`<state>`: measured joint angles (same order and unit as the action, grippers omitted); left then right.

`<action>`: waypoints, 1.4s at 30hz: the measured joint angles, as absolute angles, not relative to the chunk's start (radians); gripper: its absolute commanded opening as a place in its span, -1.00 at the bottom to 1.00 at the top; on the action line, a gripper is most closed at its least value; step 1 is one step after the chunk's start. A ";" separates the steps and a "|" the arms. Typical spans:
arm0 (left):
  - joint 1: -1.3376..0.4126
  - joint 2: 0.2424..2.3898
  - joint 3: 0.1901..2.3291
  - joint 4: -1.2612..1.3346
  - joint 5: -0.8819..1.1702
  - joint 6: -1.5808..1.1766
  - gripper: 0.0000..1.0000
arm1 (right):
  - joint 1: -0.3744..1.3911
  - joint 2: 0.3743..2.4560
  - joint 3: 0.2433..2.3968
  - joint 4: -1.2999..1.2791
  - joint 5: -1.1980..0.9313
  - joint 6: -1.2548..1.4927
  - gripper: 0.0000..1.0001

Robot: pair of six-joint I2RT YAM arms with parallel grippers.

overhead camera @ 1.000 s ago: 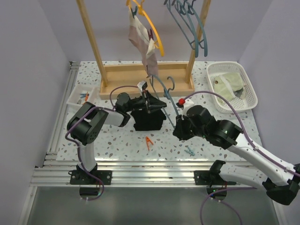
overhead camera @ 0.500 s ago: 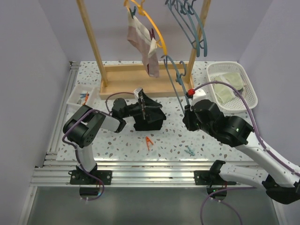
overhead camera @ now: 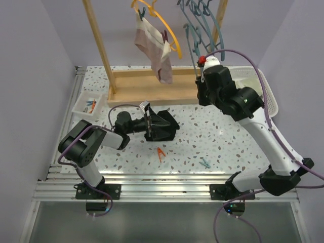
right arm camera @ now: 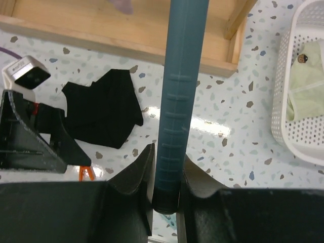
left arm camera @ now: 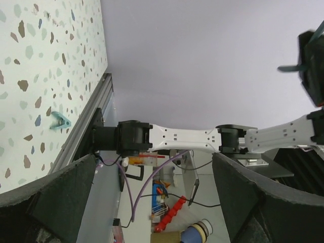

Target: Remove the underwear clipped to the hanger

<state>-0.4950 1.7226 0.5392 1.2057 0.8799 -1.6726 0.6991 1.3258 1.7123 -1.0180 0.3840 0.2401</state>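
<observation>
The dusty pink-mauve underwear (overhead camera: 154, 48) hangs clipped to a yellow hanger (overhead camera: 169, 35) on the wooden rack. The black underwear (overhead camera: 169, 129) lies flat on the table and also shows in the right wrist view (right arm camera: 104, 109). My left gripper (overhead camera: 154, 126) lies low on the table at the black underwear's left edge, open and empty, its fingers (left arm camera: 45, 202) wide apart. My right gripper (overhead camera: 200, 83) is raised near the rack and shut on the bar of a teal hanger (right arm camera: 179, 101), whose hook end (overhead camera: 191, 43) reaches toward the rail.
A white basket (overhead camera: 271, 104) holding pale green cloth (right arm camera: 306, 76) stands at the right, partly behind my right arm. An orange clip (overhead camera: 160, 153) and a teal clip (overhead camera: 205, 163) lie near the front. A small tray (overhead camera: 86, 105) sits left. More teal hangers (overhead camera: 200, 10) hang on the rack.
My right gripper has lifted the teal hanger up off the table and back toward the rack. My left gripper has drawn slightly left along the black underwear.
</observation>
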 measured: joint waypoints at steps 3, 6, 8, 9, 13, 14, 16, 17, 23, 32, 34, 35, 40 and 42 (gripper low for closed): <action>-0.495 1.716 0.532 1.198 0.887 -1.663 1.00 | 0.634 1.456 1.880 -1.037 0.327 0.198 -1.00; -0.493 1.707 0.532 1.195 0.889 -1.659 1.00 | 0.603 1.579 2.055 -1.058 0.258 0.163 -1.00; -0.492 1.703 0.532 1.195 0.891 -1.657 1.00 | 0.577 1.668 2.192 -1.079 0.208 0.152 -1.00; -0.492 1.703 0.532 1.194 0.892 -1.657 1.00 | 0.563 1.705 2.249 -1.085 0.189 0.152 -1.00; -0.491 1.703 0.532 1.194 0.896 -1.657 1.00 | 0.490 1.858 2.492 -1.102 0.112 0.160 -1.00; -0.491 1.702 0.532 1.194 0.897 -1.657 1.00 | 0.474 1.880 2.517 -1.100 0.095 0.165 -1.00; -0.490 1.700 0.532 1.195 0.901 -1.657 1.00 | 0.447 1.905 2.532 -1.096 0.065 0.176 -1.00; -0.488 1.700 0.532 1.194 0.902 -1.657 1.00 | 0.438 1.910 2.532 -1.095 0.052 0.181 -1.00; -0.471 1.694 0.525 1.194 0.912 -1.657 1.00 | 0.402 1.967 2.553 -1.076 -0.036 0.210 -1.00; -0.456 1.689 0.525 1.193 0.918 -1.657 1.00 | 0.392 1.986 2.565 -1.002 -0.099 0.231 -1.00; -0.456 1.689 0.525 1.193 0.919 -1.657 1.00 | 0.392 1.986 2.565 -0.992 -0.101 0.235 -1.00; -0.456 1.689 0.525 1.193 0.920 -1.657 1.00 | 0.392 1.986 2.565 -0.987 -0.101 0.236 -1.00; -0.453 1.689 0.525 1.198 0.923 -1.665 1.00 | 0.391 2.015 2.600 -0.969 -0.104 0.252 -1.00; -0.451 1.689 0.525 1.202 0.923 -1.666 1.00 | 0.389 2.033 2.610 -0.958 -0.114 0.263 -1.00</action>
<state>-0.4507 1.6886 0.5251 1.2022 0.9230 -1.6661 0.3893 2.0331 2.6102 -0.9577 -0.1139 0.2626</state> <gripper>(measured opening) 0.997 0.198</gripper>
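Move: The right hand, already holding the blue hanger, is taking it to the gap on the rack, some 19 cm ahead, 4 cm left and 7 cm up. Left of the gap is the orange hanger's near end, about 18 cm ahead and 11 cm left; the pale underwear hangs about 18 cm ahead and 20 cm left. The hung blue hangers' near ends lie 17 cm ahead, 7 cm right. From the left hand, the gap is roughly 25 cm ahead, 12 cm right and 23 cm up. Still pinching the blue hanger, the right hand swings it forward about 18 cm towards the rack, drifting some 5 cm left and ending 6 cm higher, close beside the orange hanger's near end. The reach is quick at first, dips slightly, then creeps on, while the wrist rolls its left side up about 20 degrees; the grip doesn't change. ##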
